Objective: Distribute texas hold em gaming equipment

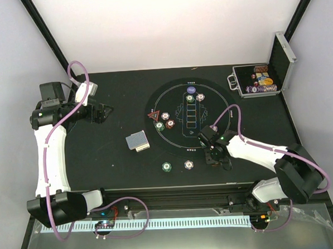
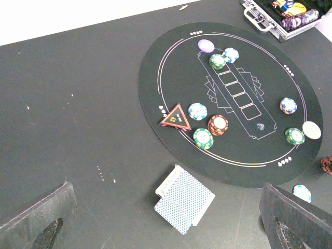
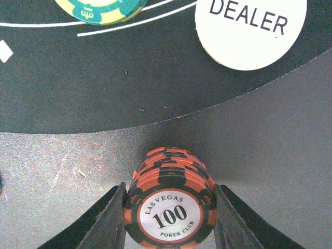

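Note:
A stack of orange-and-black "100" chips point(image 3: 170, 207) stands on the bare table just outside the round black mat point(image 3: 62, 93). My right gripper point(image 3: 170, 220) is shut on that stack, one finger against each side; in the top view the gripper point(image 1: 217, 153) hides it. On the mat beyond lie the white DEALER disc point(image 3: 249, 31) and a green chip point(image 3: 98, 8). The grey-blue card deck point(image 1: 138, 141) lies left of the mat, below my open, empty left gripper point(image 1: 101, 112). The red triangle point(image 2: 176, 117) and more chips point(image 2: 218, 124) sit on the mat.
The silver-edged case point(image 1: 259, 80) of coloured chips stands open at the back right. A green chip point(image 1: 167, 167) and a pale chip point(image 1: 189, 164) lie on the table in front of the mat. A purple disc point(image 2: 206, 45) lies at the mat's far side.

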Controlling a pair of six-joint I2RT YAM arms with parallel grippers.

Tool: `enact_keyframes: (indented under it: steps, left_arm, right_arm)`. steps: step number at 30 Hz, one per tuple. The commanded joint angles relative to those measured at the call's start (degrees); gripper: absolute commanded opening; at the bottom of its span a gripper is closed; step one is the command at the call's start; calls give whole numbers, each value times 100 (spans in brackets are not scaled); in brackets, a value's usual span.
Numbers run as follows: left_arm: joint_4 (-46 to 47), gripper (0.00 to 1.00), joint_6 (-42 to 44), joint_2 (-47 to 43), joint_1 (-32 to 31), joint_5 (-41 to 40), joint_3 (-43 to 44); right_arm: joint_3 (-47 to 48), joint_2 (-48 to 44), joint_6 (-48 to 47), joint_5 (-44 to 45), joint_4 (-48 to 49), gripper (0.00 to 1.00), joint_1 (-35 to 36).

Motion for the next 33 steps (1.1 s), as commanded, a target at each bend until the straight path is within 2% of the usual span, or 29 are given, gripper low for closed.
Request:
enact_keyframes:
  steps: [1,7,11,16,24,33]
  left_arm:
    - [-37,99,-16,18,36,103,215]
    - [-45,99,-10,12,31,86,221]
    - [-41,99,-16,-4,31,82,225]
    - [-62,99,-16,-12,34,64,245]
    - [-102,99,1,-7,30,11,278]
    - [-77,99,26,46,34,-21,270]
  right_arm:
    - [-17,33,28,99,55,30,-20]
    - [451,-173,-39,278,-370,23,-28]
    - [1172,-207,-184,609,-812,23,-45]
    - [2227,195,-563,751,-1067,22,-329]
    - [4147,1566,-1269,621,-1000,22,-1162]
    - [6388,3819,-1579,346,-1125,22,-2098]
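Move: The right hand, already pinching red chips at the near table edge, is bound for the far blue chips, some 33 cm ahead, 3 cm left and slightly lower. The far green chips stand 5 cm left of those, the purple token about 5 cm beyond and 4 cm left of them. The dealer button is 9 cm ahead of the hand, 2 cm right. From the idle left hand, the far blue chips lie roughly 21 cm ahead, 41 cm right, 29 cm down. Right hand carries its still-pinched red chips some 24 cm forward and 12 up, towards the far blue chips. ##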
